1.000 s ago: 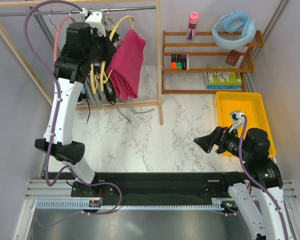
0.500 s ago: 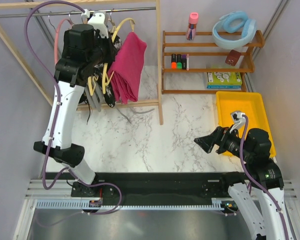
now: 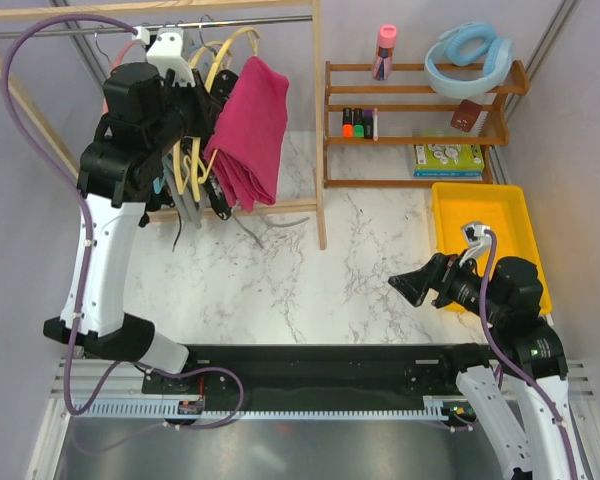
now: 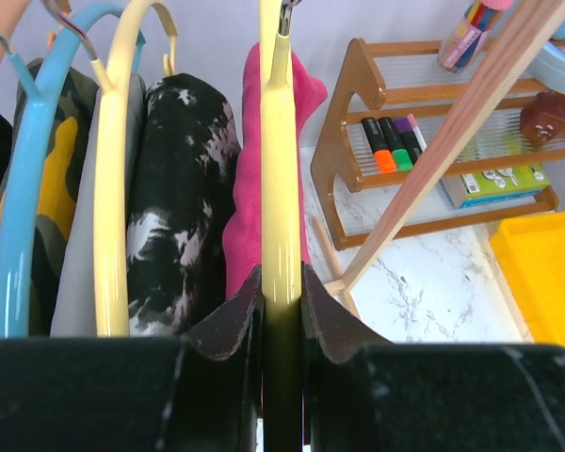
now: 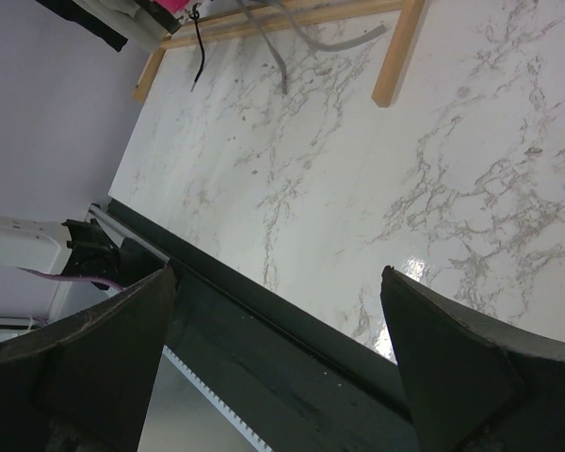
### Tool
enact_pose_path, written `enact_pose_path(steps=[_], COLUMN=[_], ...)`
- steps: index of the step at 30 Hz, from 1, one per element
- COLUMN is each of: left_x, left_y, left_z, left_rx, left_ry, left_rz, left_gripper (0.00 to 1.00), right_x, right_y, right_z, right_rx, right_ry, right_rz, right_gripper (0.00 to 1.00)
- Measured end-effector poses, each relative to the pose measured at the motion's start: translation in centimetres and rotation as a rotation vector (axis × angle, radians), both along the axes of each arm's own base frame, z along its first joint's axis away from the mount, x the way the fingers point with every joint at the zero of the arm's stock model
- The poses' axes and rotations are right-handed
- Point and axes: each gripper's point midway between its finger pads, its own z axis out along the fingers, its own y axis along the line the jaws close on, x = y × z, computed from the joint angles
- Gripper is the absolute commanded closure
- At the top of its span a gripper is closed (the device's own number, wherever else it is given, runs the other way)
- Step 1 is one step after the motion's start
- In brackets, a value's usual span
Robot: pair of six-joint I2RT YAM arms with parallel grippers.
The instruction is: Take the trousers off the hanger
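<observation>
The magenta trousers (image 3: 250,130) hang folded over the pale-yellow hanger (image 3: 232,42) at the clothes rail, upper left in the top view. My left gripper (image 3: 206,98) reaches in among the hangers and is shut on this hanger. In the left wrist view the hanger (image 4: 280,169) runs straight up between the jaws of the left gripper (image 4: 282,294), both pads pressed against it, with the trousers (image 4: 237,226) draped just behind it. My right gripper (image 3: 416,286) hovers well above the marble table at the right, open with nothing between its fingers; the right wrist view shows the right gripper (image 5: 278,275) wide apart.
On the rail to the left of the trousers hang a black-and-white mottled garment (image 4: 184,188), a second yellow hanger (image 4: 113,188) and a blue hanger (image 4: 28,198). A wooden rack post (image 3: 318,120) stands right of them, then a wooden shelf (image 3: 420,110) and a yellow bin (image 3: 485,235).
My left arm has shifted left and slightly up, carrying the yellow hanger and the trousers along with it. The right arm has not moved.
</observation>
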Motion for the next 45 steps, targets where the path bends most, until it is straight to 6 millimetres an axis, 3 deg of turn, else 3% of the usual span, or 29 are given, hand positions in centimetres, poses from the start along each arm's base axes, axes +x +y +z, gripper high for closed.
enact_pose_path(steps=[12,19,24,28,32,38,45], left_x=[-5.2,-12.0,-17.4,-20.1,-21.4,-22.3,-22.7], left_y=[0.0,-0.6,-1.8,-2.8,-3.9,-4.9,-5.8], left_z=[-0.2,-0.6,-2.1,-4.0,-5.3,-5.8,-6.3], left_rx=[-0.054,-0.120,-0.182,-0.228,-0.277,-0.344,-0.388], left_ry=[-0.018,-0.005,0.020,0.083,0.151,0.204,0.221], left_rz=[-0.086,-0.225,-0.380,-0.479,-0.546,-0.609,-0.663], left_gripper=[0.98,0.98,0.98,0.98,0.98,0.98,0.98], right_x=[0.0,0.8,1.9,2.8,3.7,3.3,-0.4], right_y=[0.3,1.5,2.9,3.7,4.8,7.7,13.3], right_z=[0.0,1.3,4.2,6.3,7.7,8.2,7.5], right_rx=[0.003,0.051,0.171,0.240,0.277,0.282,0.235], right_ry=[0.016,0.038,0.012,-0.002,0.003,0.021,0.040], right_rz=[0.021,0.083,0.118,0.148,0.181,0.259,0.416], right_gripper=[0.02,0.02,0.01,0.01,0.04,0.05,0.05])
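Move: Pinched in the left fingers is the yellow hanger with the pink trousers, their middle about 3 cm ahead, 5 to the right and 12 below. The black-and-white garment hangs some 8 cm ahead and 1 left, 12 lower; the rack's right post is roughly 8 ahead and 18 right. The clear space to bring the hanger to lies about 22 cm back, 6 right and 6 down. From the empty right hand, the pink trousers are about 25 ahead, 28 left and 10 above. Keeping its pinch on the hanger, the left hand draws it back some 22 cm away from the rack, later easing right and down about 6 cm each, while turning nearly 40 degrees clockwise and rolling left side down. The right hand waits, rises about 8 cm, then swings left towards the trousers, 12 cm in all, turning counter-clockwise with fingers wide open. ##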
